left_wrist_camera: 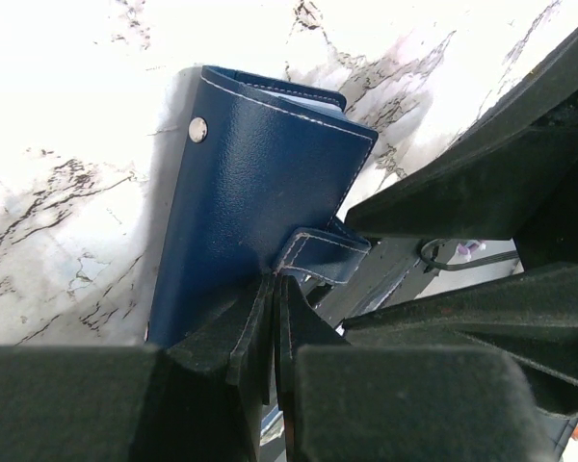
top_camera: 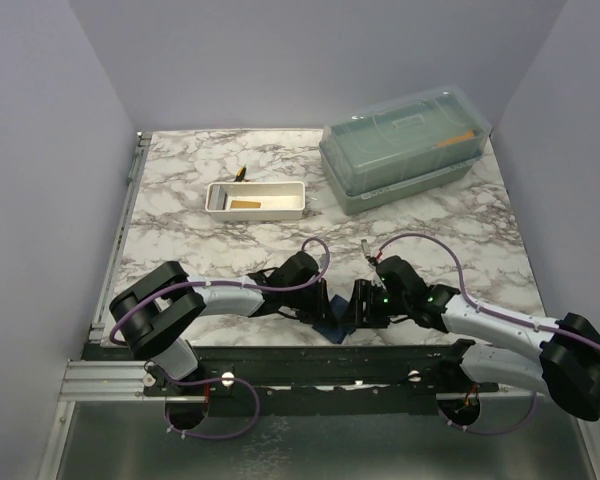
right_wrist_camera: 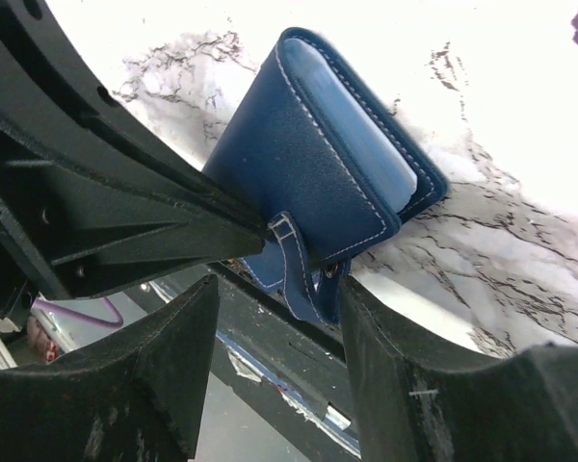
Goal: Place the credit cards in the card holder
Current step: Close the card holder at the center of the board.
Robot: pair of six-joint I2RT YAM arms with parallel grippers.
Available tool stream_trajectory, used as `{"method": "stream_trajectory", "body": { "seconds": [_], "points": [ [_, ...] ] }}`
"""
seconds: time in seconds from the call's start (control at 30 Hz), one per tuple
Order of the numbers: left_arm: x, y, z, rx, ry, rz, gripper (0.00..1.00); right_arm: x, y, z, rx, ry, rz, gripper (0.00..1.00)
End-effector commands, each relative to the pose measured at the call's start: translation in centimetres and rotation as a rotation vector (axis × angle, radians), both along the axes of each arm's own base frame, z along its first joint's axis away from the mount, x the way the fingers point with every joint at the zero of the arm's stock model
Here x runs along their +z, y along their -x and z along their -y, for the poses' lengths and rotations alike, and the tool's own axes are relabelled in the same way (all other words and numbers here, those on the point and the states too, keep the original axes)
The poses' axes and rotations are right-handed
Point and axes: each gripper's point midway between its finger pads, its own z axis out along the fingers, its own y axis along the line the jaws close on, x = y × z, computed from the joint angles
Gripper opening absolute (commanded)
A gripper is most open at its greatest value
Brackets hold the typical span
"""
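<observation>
The navy-blue card holder stands folded and tilted on the marble near the table's front edge, between both grippers. My left gripper is shut on its lower edge, beside the snap strap. My right gripper is open, and the card holder's lower edge sits between its fingertips. The strap hangs between the jaws, close to the right finger. A pale blue pocket face shows at the card holder's open side. One orange-tan credit card lies in the white tray further back.
A large translucent green lidded box stands at the back right, with an orange strip showing through its lid. A small dark cylinder lies behind the tray. The black mounting rail runs along the front edge right beside the card holder.
</observation>
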Motion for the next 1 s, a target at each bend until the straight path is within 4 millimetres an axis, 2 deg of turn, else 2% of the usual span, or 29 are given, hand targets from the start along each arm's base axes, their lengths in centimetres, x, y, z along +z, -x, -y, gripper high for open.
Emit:
{"method": "stream_trajectory", "body": {
  "seconds": [0.0,0.33,0.4,0.47,0.7,0.97],
  "points": [
    [-2.1,-0.3,-1.8,0.038,-0.109,0.015,0.11,0.8,1.2,-0.9,0.053,-0.080,-0.019,0.55],
    [-2.0,-0.4,-1.8,0.031,-0.111,0.023,0.11,0.6,4.4,-0.2,0.116,-0.137,-0.116,0.46],
    [-2.0,-0.5,-1.7,0.032,-0.110,0.023,0.11,0.4,4.3,0.2,0.096,-0.115,-0.110,0.44],
    [-2.0,-0.4,-1.8,0.034,-0.111,0.020,0.11,0.0,3.4,0.8,0.043,-0.073,-0.084,0.39],
    [-2.1,-0.3,-1.9,0.021,-0.117,0.024,0.11,-1.1,1.5,1.0,-0.033,0.005,-0.058,0.19],
    [-2.3,-0.4,-2.6,-0.023,-0.171,0.055,0.11,-3.7,1.8,3.6,-0.057,0.246,-0.151,0.00]
  ]
}}
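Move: The card holder's loose strap hangs between the right hand's spread fingers, about 1 cm ahead of the hand point and 1 cm below it. The holder's middle is roughly 2 cm ahead of that hand, 3 cm to its left and 2 cm down; the table's near edge runs some 5 cm behind it. For the left hand, the strap is about 2 cm to the right and 1 cm lower, the holder's middle 2 cm ahead, 1 cm left and 1 cm lower. Back towards the table's near edge by about 3 cm, the right hand draws its open fingers off the strap; it then sinks nearly 3 cm while easing 2 cm to the right and a little forward again, closing its fingers fully, empty, beside the strap's free end. The left hand stays in place, its nearly shut fingertips still pressing down on the folded holder by the strap's root. ##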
